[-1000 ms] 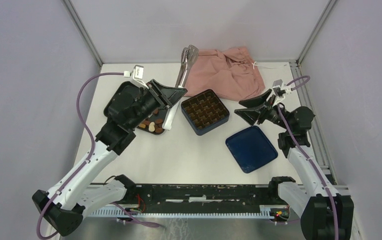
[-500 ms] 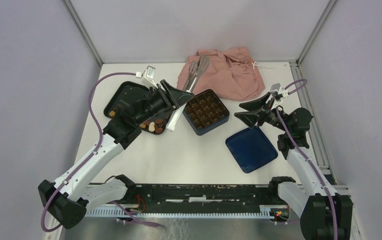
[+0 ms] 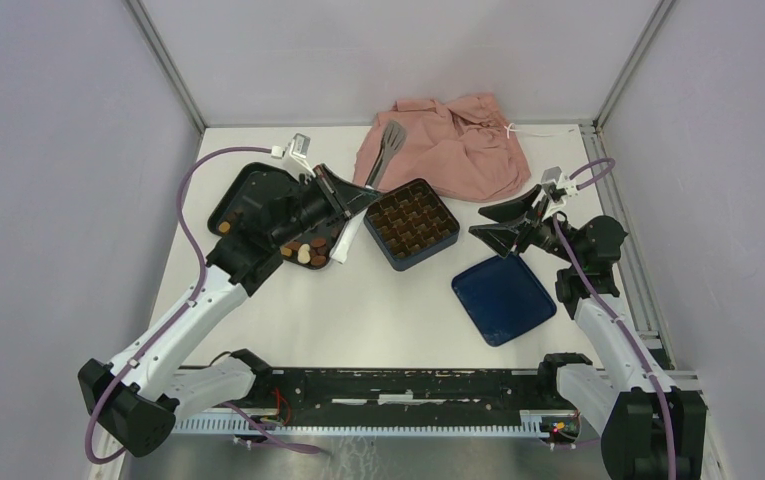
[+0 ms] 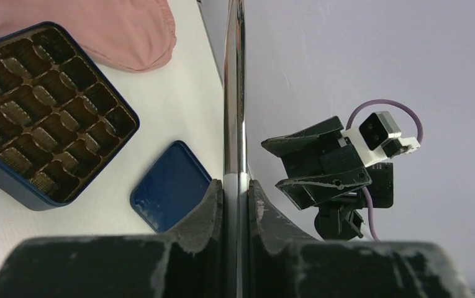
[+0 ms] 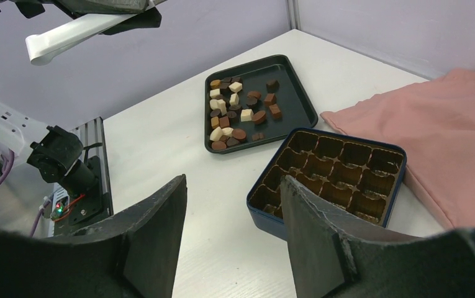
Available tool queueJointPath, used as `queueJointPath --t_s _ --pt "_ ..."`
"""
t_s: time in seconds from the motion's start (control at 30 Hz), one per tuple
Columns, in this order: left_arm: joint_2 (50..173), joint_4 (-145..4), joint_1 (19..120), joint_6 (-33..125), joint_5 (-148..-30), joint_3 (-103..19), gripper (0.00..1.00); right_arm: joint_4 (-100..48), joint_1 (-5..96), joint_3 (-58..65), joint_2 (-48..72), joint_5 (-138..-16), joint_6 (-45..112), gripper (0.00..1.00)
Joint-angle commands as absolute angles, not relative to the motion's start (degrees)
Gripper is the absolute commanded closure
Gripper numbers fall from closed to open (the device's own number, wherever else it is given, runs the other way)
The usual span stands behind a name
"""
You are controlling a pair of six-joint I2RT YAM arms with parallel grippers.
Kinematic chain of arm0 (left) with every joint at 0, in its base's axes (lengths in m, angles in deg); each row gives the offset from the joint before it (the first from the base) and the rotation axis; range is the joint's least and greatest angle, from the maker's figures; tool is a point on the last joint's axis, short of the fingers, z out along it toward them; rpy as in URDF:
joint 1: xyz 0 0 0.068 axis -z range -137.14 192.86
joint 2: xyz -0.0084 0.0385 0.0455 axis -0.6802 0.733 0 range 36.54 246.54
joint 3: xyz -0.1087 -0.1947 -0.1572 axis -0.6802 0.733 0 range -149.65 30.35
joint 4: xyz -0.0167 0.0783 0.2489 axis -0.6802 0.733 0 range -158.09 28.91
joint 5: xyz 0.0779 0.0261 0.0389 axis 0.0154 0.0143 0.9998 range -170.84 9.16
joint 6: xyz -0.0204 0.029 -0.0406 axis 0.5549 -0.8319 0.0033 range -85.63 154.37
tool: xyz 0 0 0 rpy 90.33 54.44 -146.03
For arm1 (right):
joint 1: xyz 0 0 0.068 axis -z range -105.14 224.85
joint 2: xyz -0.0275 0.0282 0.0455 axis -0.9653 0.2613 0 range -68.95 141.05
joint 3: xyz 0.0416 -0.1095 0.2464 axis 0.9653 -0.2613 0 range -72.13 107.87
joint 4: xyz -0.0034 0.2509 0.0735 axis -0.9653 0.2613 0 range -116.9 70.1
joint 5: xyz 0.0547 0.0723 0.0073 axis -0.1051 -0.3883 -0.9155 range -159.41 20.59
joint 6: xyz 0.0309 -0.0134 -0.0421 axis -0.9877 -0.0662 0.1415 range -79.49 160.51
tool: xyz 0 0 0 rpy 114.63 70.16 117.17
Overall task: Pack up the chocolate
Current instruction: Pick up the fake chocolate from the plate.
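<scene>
The chocolate [image 3: 304, 250] lies as several brown, tan and cream pieces in the black tray [image 3: 248, 190], also seen as chocolate [image 5: 238, 115] in the right wrist view. My left gripper [image 3: 351, 200] is shut on metal tongs [image 3: 386, 145]. The tongs [image 4: 235, 93] run up from between the left gripper [image 4: 236, 183] fingers, their arms pressed together, and their tips hang over the pink cloth. The blue box [image 3: 410, 223] with its gridded insert sits empty just right of that gripper. My right gripper [image 3: 503, 222] stands open and empty right of the box; its opening [image 5: 233, 180] faces the box [image 5: 334, 171].
The box's blue lid [image 3: 503, 298] lies flat on the table below the right gripper. A crumpled pink cloth [image 3: 458, 145] lies at the back, touching the box's far side. The walls of the enclosure stand close at left, right and back.
The left arm sank a little and shifted slightly right with the tongs. The tongs' arms, spread apart half a second ago, are now squeezed together. The right gripper shifted only slightly.
</scene>
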State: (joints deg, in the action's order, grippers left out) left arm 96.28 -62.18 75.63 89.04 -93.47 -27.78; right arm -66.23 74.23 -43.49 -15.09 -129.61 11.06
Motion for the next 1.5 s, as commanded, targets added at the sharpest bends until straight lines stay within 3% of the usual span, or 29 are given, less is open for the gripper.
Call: queueJointPath --t_s 0.0,0.13,0.23,0.5,0.7,0.77,0.83,1.1,1.3,1.47 --pt "95.6 -62.1 75.1 89.5 -93.8 -30.6 0.77 -68.0 74.4 -43.5 -15.8 -130.6 12.1 0.37" --pt "95.4 -61.2 75.0 89.4 -93.3 -30.2 0.58 -68.0 74.4 -43.5 -15.8 -130.6 12.1 0.37" --pt "95.4 -61.1 74.9 89.3 -93.5 -29.8 0.51 -68.0 74.4 -43.6 -15.9 -130.5 12.2 0.37" --pt "95.3 -59.4 74.6 88.1 -93.0 -30.1 0.51 -68.0 74.4 -43.6 -16.2 -130.7 12.3 0.37" --pt "95.8 -55.0 73.8 85.3 -91.5 -30.6 0.77 -67.9 74.4 -43.5 -16.1 -130.7 12.4 0.37" --pt "96.1 -53.3 73.1 84.1 -91.1 -30.8 0.79 -67.8 74.4 -43.6 -16.2 -130.6 12.6 0.37" --pt "96.4 -51.1 72.0 82.9 -90.8 -31.0 0.79 -67.9 74.4 -43.4 -16.2 -130.6 12.6 0.37" --pt "97.5 -39.9 62.6 76.5 -93.0 -30.4 0.52 -67.6 74.4 -43.5 -16.2 -130.8 12.7 0.38" --pt "95.8 -34.8 55.6 73.2 -95.2 -27.1 0.53 -67.4 74.4 -43.4 -15.9 -131.0 12.8 0.37" --pt "96.6 -25.1 52.9 66.3 -89.9 -29.4 0.53 -67.4 74.4 -43.3 -15.7 -131.1 12.7 0.37"
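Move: The left hand holds the closed metal tongs above the table. The chocolates' black plate has its middle about 15 cm ahead, 21 cm left and 33 cm below this hand. Its corner chocolates nearest the hand lie 6 cm ahead and 14 cm left. The blue-rimmed chocolate box stands some 10 cm ahead and 10 cm right. From the idle right hand, the plate's middle is roughly 16 cm ahead, 47 cm left and 26 cm below. Keeping the tongs between its fingers, the left hand lets their arms spread, squeezes them partly back, then lets them spread again. It sinks slowly at first, then swings left and down towards the black plate, some 13 cm each way, while the wrist turns about 35 degrees, left side rising, fingers tipping down and swinging counter-clockwise. ##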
